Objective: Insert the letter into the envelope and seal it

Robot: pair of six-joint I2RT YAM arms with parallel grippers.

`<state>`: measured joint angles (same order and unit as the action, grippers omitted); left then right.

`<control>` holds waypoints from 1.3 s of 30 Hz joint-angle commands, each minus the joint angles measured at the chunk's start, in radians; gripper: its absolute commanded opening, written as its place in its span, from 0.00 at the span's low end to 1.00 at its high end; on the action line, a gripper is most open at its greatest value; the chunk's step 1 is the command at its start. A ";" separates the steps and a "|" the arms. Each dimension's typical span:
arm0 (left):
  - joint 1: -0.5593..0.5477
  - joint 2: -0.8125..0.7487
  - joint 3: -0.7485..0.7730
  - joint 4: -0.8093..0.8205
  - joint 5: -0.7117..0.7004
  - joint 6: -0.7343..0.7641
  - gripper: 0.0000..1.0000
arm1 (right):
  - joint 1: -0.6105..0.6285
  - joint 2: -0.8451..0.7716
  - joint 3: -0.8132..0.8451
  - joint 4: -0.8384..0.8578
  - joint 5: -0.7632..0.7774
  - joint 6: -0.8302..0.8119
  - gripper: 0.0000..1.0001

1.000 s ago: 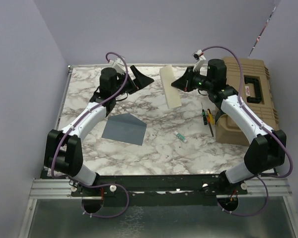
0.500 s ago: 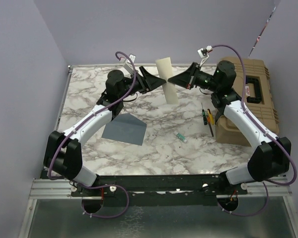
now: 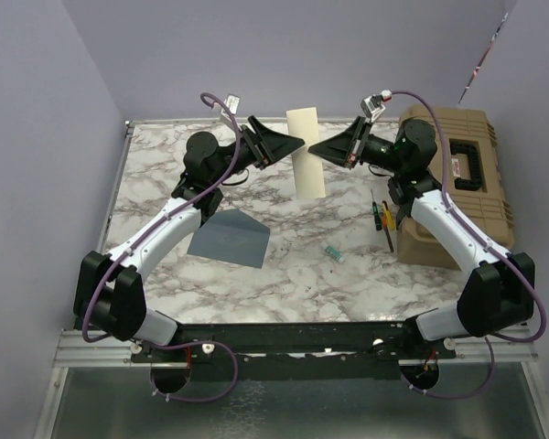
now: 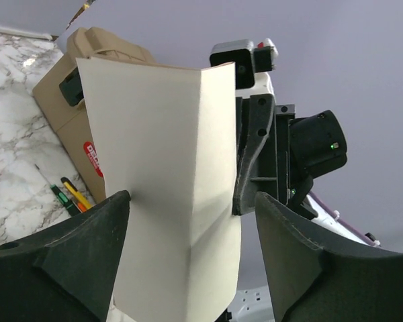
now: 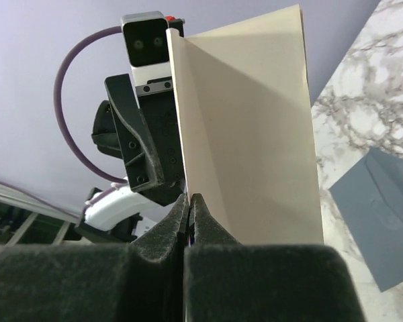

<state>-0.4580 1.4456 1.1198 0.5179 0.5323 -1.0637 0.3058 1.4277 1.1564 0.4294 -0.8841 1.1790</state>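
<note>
The letter (image 3: 305, 152), a plain tan sheet with a lengthwise fold, hangs upright in the air above the back of the table. My right gripper (image 3: 313, 151) is shut on its edge; in the right wrist view the jaws (image 5: 189, 201) pinch the sheet (image 5: 255, 134). My left gripper (image 3: 297, 144) is open at the sheet's other side. In the left wrist view its fingers (image 4: 74, 261) stand wide apart around the sheet (image 4: 161, 181), the left tip at the paper. The blue-grey envelope (image 3: 229, 238) lies flat on the table, flap open, also in the right wrist view (image 5: 383, 221).
A tan toolbox (image 3: 457, 183) stands at the right edge of the marble table (image 3: 284, 274). Screwdrivers (image 3: 382, 219) lie beside it and a small green item (image 3: 334, 254) lies near the middle. Purple walls close in the back and left.
My right gripper lifted the letter higher in the air and turned it upright. My left gripper rose and swung right, bringing its open jaws around the letter.
</note>
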 commanded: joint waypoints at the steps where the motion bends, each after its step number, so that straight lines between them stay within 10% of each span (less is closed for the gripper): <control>1: 0.001 -0.038 -0.015 0.053 0.020 -0.009 0.78 | 0.003 0.019 -0.037 0.138 -0.062 0.194 0.00; 14: 0.004 -0.034 0.009 0.107 0.098 -0.075 0.59 | 0.004 0.061 0.024 -0.077 -0.093 0.012 0.00; 27: 0.004 -0.025 0.057 -0.074 0.057 0.071 0.06 | 0.004 0.059 0.081 -0.119 -0.135 -0.083 0.01; 34: 0.008 -0.030 0.092 -0.125 0.043 0.087 0.00 | 0.003 -0.031 0.079 -0.203 -0.126 -0.326 0.58; 39: 0.012 -0.032 0.114 -0.130 0.082 0.080 0.00 | 0.003 -0.090 0.054 -0.260 -0.075 -0.482 0.80</control>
<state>-0.4526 1.4326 1.1893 0.4084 0.5922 -1.0000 0.3065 1.4029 1.2179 0.2264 -0.9886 0.8764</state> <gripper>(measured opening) 0.003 0.744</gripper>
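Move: Between the two hands is the folded letter, already pinched in the right fingers. Its middle lies about 2 cm to the left of the right hand and 1 cm back, and about 2 cm to the right of the open left hand and 1 cm back, at roughly hand height. Some 35 cm below on the table, the envelope lies about 17 cm to the left of the left hand, level with it, and the glue stick about 9 cm right and 3 cm back. Taking the letter over from the right hand, the left hand eases about 2 cm back and up beside its left edge, then sinks slightly as its fingers shut and pinch the paper. The right hand first dips some 2 cm with the letter and stays nearly still during the pinch; then its fingers open wide, rolling as it draws back about 1.5 cm. ##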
